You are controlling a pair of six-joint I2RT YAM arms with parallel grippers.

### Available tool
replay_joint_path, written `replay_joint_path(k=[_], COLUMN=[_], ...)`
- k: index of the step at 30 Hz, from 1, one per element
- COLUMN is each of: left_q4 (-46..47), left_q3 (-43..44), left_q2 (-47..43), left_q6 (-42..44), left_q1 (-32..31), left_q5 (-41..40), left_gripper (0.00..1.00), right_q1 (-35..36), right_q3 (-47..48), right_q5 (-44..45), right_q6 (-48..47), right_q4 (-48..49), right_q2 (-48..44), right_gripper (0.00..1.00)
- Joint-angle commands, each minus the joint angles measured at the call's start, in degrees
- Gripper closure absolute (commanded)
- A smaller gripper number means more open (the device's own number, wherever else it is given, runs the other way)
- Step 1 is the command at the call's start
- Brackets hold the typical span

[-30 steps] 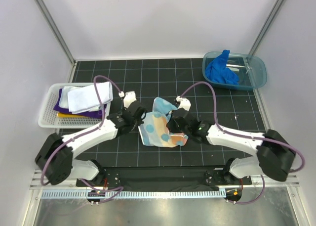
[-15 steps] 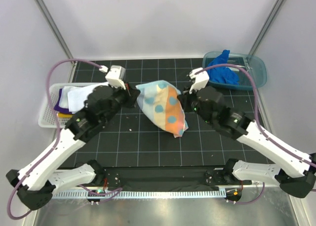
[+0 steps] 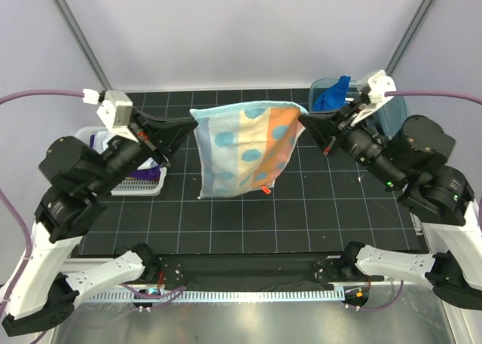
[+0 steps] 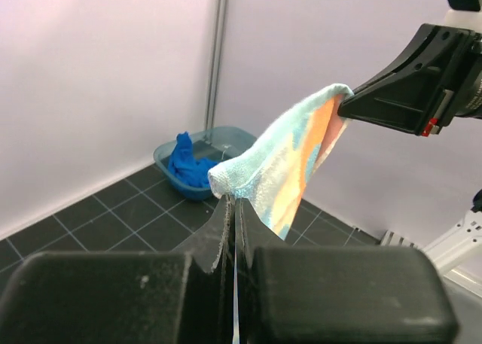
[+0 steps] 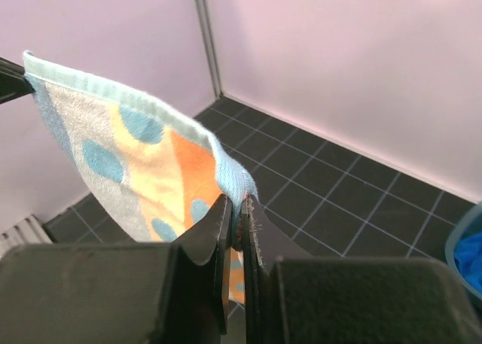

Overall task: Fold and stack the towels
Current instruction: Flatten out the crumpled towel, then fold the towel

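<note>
A light blue towel with orange and yellow stripes and blue spots [image 3: 245,150] hangs spread out above the mat, held by its two top corners. My left gripper [image 3: 190,118] is shut on its left corner [image 4: 226,180]. My right gripper [image 3: 304,118] is shut on the right corner [image 5: 235,180]. The towel's lower edge hangs free above the black grid mat. More towels, white over purple and yellow [image 3: 137,180], lie in the white mesh basket [image 3: 147,187], mostly hidden behind my left arm. A bright blue towel [image 3: 331,99] is bunched in the teal tub [image 3: 392,114].
The black grid mat [image 3: 301,208] covers the table between pale walls. The basket sits at the left edge and the tub in the far right corner [image 4: 188,163]. Both arms reach high over the mat's middle.
Both grippers have lifted the spotted towel off the mat and moved apart, pulling it from a crumpled bunch into a flat hanging sheet.
</note>
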Motion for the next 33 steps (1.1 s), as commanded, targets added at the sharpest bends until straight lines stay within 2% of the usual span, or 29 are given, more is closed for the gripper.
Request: replay_joint_path(k=[1,5,6,9,10,11,12,14,16,17,20,23,26,30,33], left_q4=[0.59,1.3,1.47,2.26,4.0,4.8,5.77,10.16,18.67,21.57,31.68,39.51,42.42,44.45,44.8], left_q3=[1.94,-0.17,-0.96,-4.38,-5.26,-7.19,-8.25,-12.8,-16.76,-18.26,-19.86,-16.27,-10.47,-5.1,-4.83], left_q2=[-1.02,-1.29,-1.11,0.2,2.04,3.27,4.5,9.07,12.58,17.21,29.53,42.77,52.9,59.25,59.63], left_q6=[-0.34,-2.71,-3.06,-2.98,-3.15,-3.24,-3.59,-7.87,-11.31,-12.81,-13.26,-13.7,-13.61,-15.46,-14.5], left_q1=[-0.07,-0.15,-0.15,0.02,0.63,1.25,2.3,9.14,14.94,18.1,22.15,25.15,27.0,29.99,30.08], left_q5=[2.8,-5.27,-11.82,-21.95,-23.99,-25.23,-25.85,-22.28,-15.7,-15.49,-11.89,-6.73,-2.68,3.13,3.4], left_gripper=[1.0,1.0,1.0,1.0,1.0,1.0,1.0,1.0,1.0,1.0,1.0,1.0,1.0,1.0,1.0], right_q1=[-0.09,-0.09,0.0,-1.04,-2.53,-4.98,-12.66,-18.95,-23.54,-24.86,-30.48,-34.0,-35.68,-36.12,-36.3], right_q3=[2.82,0.37,-1.99,-5.69,-5.88,-5.71,-5.44,-6.23,-6.49,-6.67,-5.97,-1.59,4.04,8.44,7.4], right_q5=[-4.14,-0.91,1.38,7.37,7.98,4.34,0.04,-7.79,-9.49,-10.98,-17.31,-19.08,-19.78,-19.52,-20.4], right_q6=[0.55,1.26,0.91,-1.81,-1.81,-0.68,0.89,3.45,3.64,3.81,6.09,6.8,6.89,5.75,5.74], right_q4=[-2.44,-0.96,-0.16,3.88,4.76,5.55,5.99,10.19,12.66,15.72,21.63,24.8,25.59,25.6,26.3], right_q2=[-0.64,0.59,1.2,6.1,8.22,10.15,14.35,17.89,24.65,27.37,37.92,48.53,56.46,60.79,61.33], right_gripper=[0.99,0.99,0.99,0.99,0.99,0.99,0.99,0.99,0.99,0.99,0.99,0.99,0.99,0.99,0.99])
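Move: Over the middle of the table, both raised hands aim for the bare strip at its far side: roughly 40 cm ahead, 11 cm right and 52 cm below the left hand; about 37 cm ahead, 10 cm left and 50 cm below the right. The white basket sits about 17 cm ahead and 33 cm left of the left hand, 47 cm lower; the teal bin some 37 cm ahead and 30 cm right of the right hand, 45 cm lower. Swinging the dotted towel out over the table, both hands keep their pinch on its two top corners and, after a slight ease back and up, sweep together forward and down about 35 to 40 cm each way towards the far strip, slowing at the end. Fingers tip down some 40 degrees while both hands turn to point more forward, left counter-clockwise, right clockwise. ##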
